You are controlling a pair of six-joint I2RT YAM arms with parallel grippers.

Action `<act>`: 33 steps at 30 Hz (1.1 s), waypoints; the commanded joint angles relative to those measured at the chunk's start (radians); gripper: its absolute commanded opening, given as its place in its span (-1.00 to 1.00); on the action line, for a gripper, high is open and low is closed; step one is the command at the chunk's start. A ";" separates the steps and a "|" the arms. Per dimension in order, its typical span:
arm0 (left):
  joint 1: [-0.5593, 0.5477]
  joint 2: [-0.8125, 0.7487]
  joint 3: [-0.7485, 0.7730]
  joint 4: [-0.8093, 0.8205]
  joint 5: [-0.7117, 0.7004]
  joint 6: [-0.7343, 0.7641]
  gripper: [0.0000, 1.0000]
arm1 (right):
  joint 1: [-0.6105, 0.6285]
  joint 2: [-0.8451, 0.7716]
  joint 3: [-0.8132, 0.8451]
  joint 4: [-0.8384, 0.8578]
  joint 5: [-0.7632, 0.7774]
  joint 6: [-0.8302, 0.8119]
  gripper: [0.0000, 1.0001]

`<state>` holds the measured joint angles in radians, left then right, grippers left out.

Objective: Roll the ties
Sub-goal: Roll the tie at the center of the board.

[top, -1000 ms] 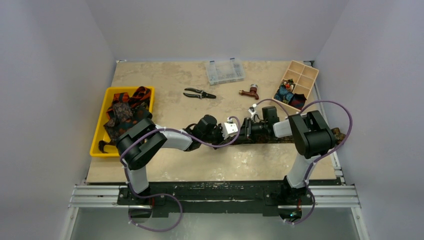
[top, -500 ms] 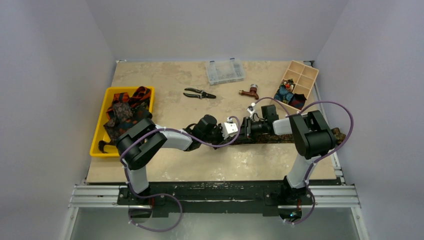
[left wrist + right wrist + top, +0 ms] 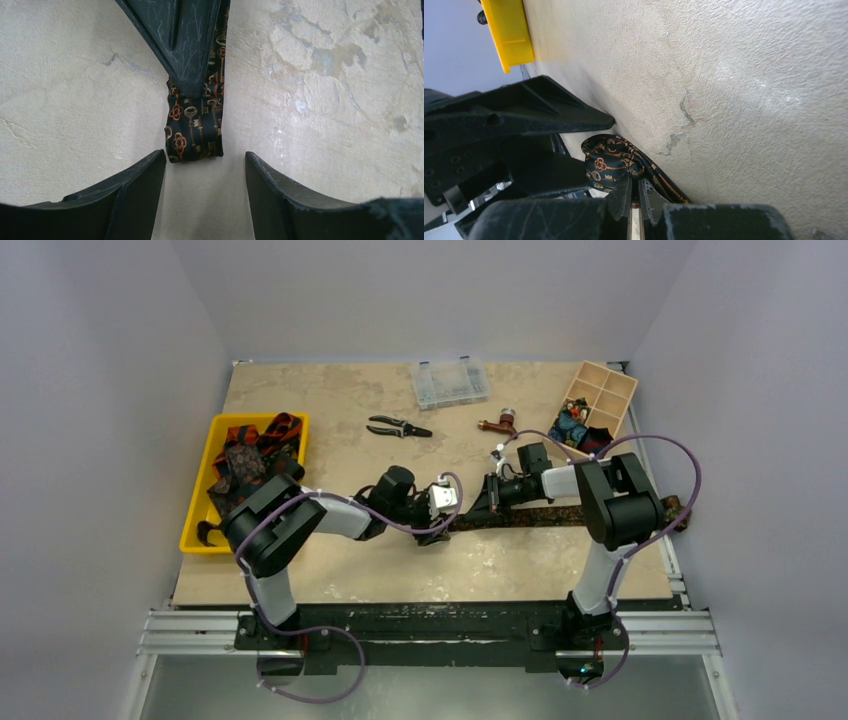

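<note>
One tie (image 3: 560, 513), dark with orange keys and flowers, lies stretched across the table toward the right edge. Its left end (image 3: 195, 135) is folded over into a small first turn. My left gripper (image 3: 205, 157) stands open, its fingers just short of that folded end, touching nothing. My right gripper (image 3: 634, 182) is shut, its tips pinching the cloth at the fold (image 3: 606, 160); from the left wrist its finger (image 3: 185, 45) lies over the tie. In the top view the left gripper (image 3: 447, 523) and the right gripper (image 3: 475, 510) face each other at the tie's end.
A yellow bin (image 3: 195, 520) at the left holds more ties (image 3: 250, 460). Black-handled pliers (image 3: 398, 427), a clear plastic box (image 3: 450, 382) and a small brown object (image 3: 498, 424) lie at the back. A wooden divided box (image 3: 610, 385) at the back right holds rolled ties (image 3: 575, 425).
My left gripper has let go and opened. My right gripper has closed at the tie's folded end and shifted slightly left.
</note>
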<state>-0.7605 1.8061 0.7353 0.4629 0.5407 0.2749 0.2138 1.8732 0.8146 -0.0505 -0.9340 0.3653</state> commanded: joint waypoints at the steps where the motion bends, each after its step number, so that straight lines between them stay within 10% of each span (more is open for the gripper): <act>1: 0.052 -0.017 -0.023 -0.043 0.128 0.099 0.19 | -0.005 0.037 0.021 -0.051 0.109 -0.075 -1.00; 23: -0.013 0.035 0.094 0.053 0.053 -0.019 -0.40 | -0.006 0.040 -0.002 -0.023 0.123 -0.059 -1.00; 33: -0.054 0.089 0.179 0.082 0.023 -0.106 -0.32 | -0.005 0.034 -0.014 -0.012 0.121 -0.055 -1.00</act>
<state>-0.7902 1.8683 0.8497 0.4519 0.5457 0.2310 0.2047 1.8881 0.8288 -0.0795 -0.9417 0.3496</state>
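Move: The rolled end of the tie lies just beyond the left fingertips, roughly 3 cm to the right, about level with them in reach and height. From the left hand, the middle of the tie's flat strip is some 18 cm right and 2 cm forward, the shears about 22 cm ahead and 7 cm left, and the pipe fitting about 22 cm ahead and 12 cm right. From the right hand, pinching the tie beside the roll, it is about 3 cm left and 1 cm back. The tie's rolled end is taken between the left fingers: still open, they drift about 1 cm left, then come some 4 cm right and slightly forward, closing to pinch the roll across its width and rising about 1 cm at the end. The right hand stays low, fingers still shut on the tie beside the roll, holding it in place. ##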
